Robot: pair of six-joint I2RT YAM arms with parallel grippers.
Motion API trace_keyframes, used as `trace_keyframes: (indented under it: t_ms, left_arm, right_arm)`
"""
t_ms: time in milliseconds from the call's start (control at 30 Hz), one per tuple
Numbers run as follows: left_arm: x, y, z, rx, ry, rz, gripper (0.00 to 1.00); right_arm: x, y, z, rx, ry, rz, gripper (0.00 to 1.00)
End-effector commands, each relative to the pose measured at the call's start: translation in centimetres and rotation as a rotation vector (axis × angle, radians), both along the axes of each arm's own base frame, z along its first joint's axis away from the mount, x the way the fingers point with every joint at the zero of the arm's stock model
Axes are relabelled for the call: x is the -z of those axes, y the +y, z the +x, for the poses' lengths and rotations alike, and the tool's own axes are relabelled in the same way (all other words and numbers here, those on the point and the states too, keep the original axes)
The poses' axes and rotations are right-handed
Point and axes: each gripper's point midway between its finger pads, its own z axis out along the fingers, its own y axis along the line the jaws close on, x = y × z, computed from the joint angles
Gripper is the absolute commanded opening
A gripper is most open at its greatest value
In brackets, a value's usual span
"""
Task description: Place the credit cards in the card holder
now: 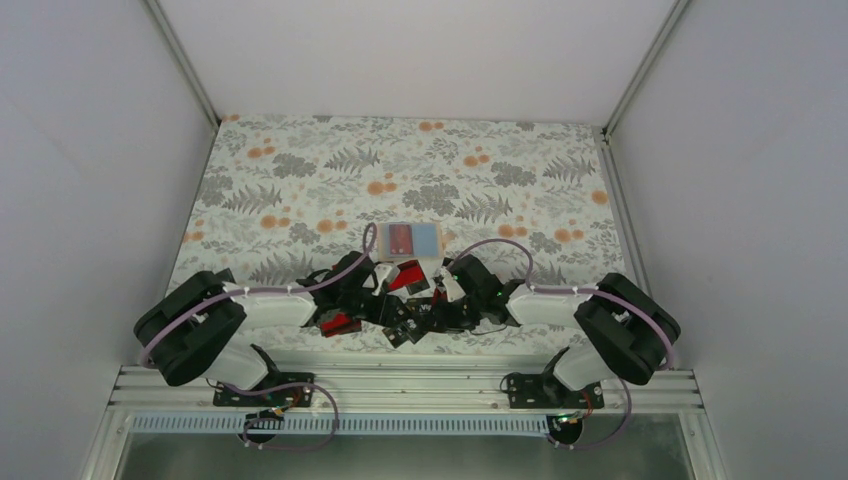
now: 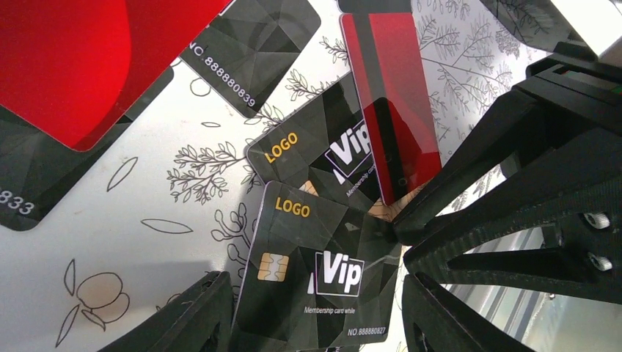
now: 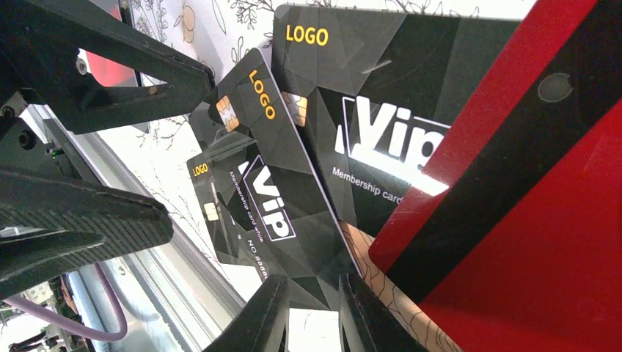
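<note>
The card holder (image 1: 413, 238) lies open on the patterned table, pale blue inside, with a red card (image 1: 400, 237) on its left half. Several red and black credit cards lie loose near the front edge, among them a red one (image 2: 81, 66), a red-and-black one (image 2: 396, 125) and a black Vip card (image 2: 323, 154). My right gripper (image 3: 317, 315) is shut on the lower corner of another black Vip card (image 3: 286, 205). That same card (image 2: 308, 279) sits between the wide-apart fingers of my left gripper (image 2: 312, 323), close to both; I cannot tell if they touch it.
The metal rail (image 1: 400, 385) of the table's front edge runs just in front of the grippers, and it shows close by as the rail (image 3: 169, 271) in the right wrist view. Grey walls enclose the table on three sides. Both arms meet just in front of the holder.
</note>
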Motion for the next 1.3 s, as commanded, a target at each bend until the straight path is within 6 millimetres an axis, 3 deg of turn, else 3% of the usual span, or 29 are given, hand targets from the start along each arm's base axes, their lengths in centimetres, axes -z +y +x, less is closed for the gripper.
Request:
trace_keyframes:
  t_ms: [0, 333, 700, 1267]
  left_arm:
    - [2.4, 1.6, -2.4, -0.002, 0.126, 0.042, 0.57]
    - [0.4, 1.1, -2.5, -0.034, 0.152, -0.131, 0.5]
    - [0.2, 1.1, -2.6, -0.045, 0.181, -0.211, 0.44]
    - [0.0, 0.8, -1.8, -0.031, 0.148, -0.188, 0.18]
  right_arm:
    - [3.6, -3.0, -1.3, 0.024, 0.035, -0.161, 0.2]
    - [3.9, -3.0, -1.5, 0.024, 0.042, -0.154, 0.2]
    - [4.1, -3.1, -1.7, 0.023, 0.045, -0.155, 0.2]
    - [4.0, -3.1, -1.7, 0.028, 0.041, -0.15, 0.2]
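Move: The black Vip card that the right fingers hold by one end slants up between the hands; its middle lies about 4 cm right of the left hand, 2 cm back and 1 cm lower. From the right hand it is roughly 4 cm left and level. From the left hand, a flat black card lies 1 cm right, 5 cm back and 3 cm below, a striped red card 10 cm right and 3 cm ahead, and a forward red card 4 cm right and 9 cm ahead. The left hand eases back about 2.5 cm and a little to its left along the logo end of the held Vip card, its fingers tilting some 10 degrees flatter as the hand also rolls, then sinks slightly while they close from more than half open to about a fifth, one on each side of that end. The right hand stays nearly in place and keeps its hold on the card's other end, close above the flat cards. ##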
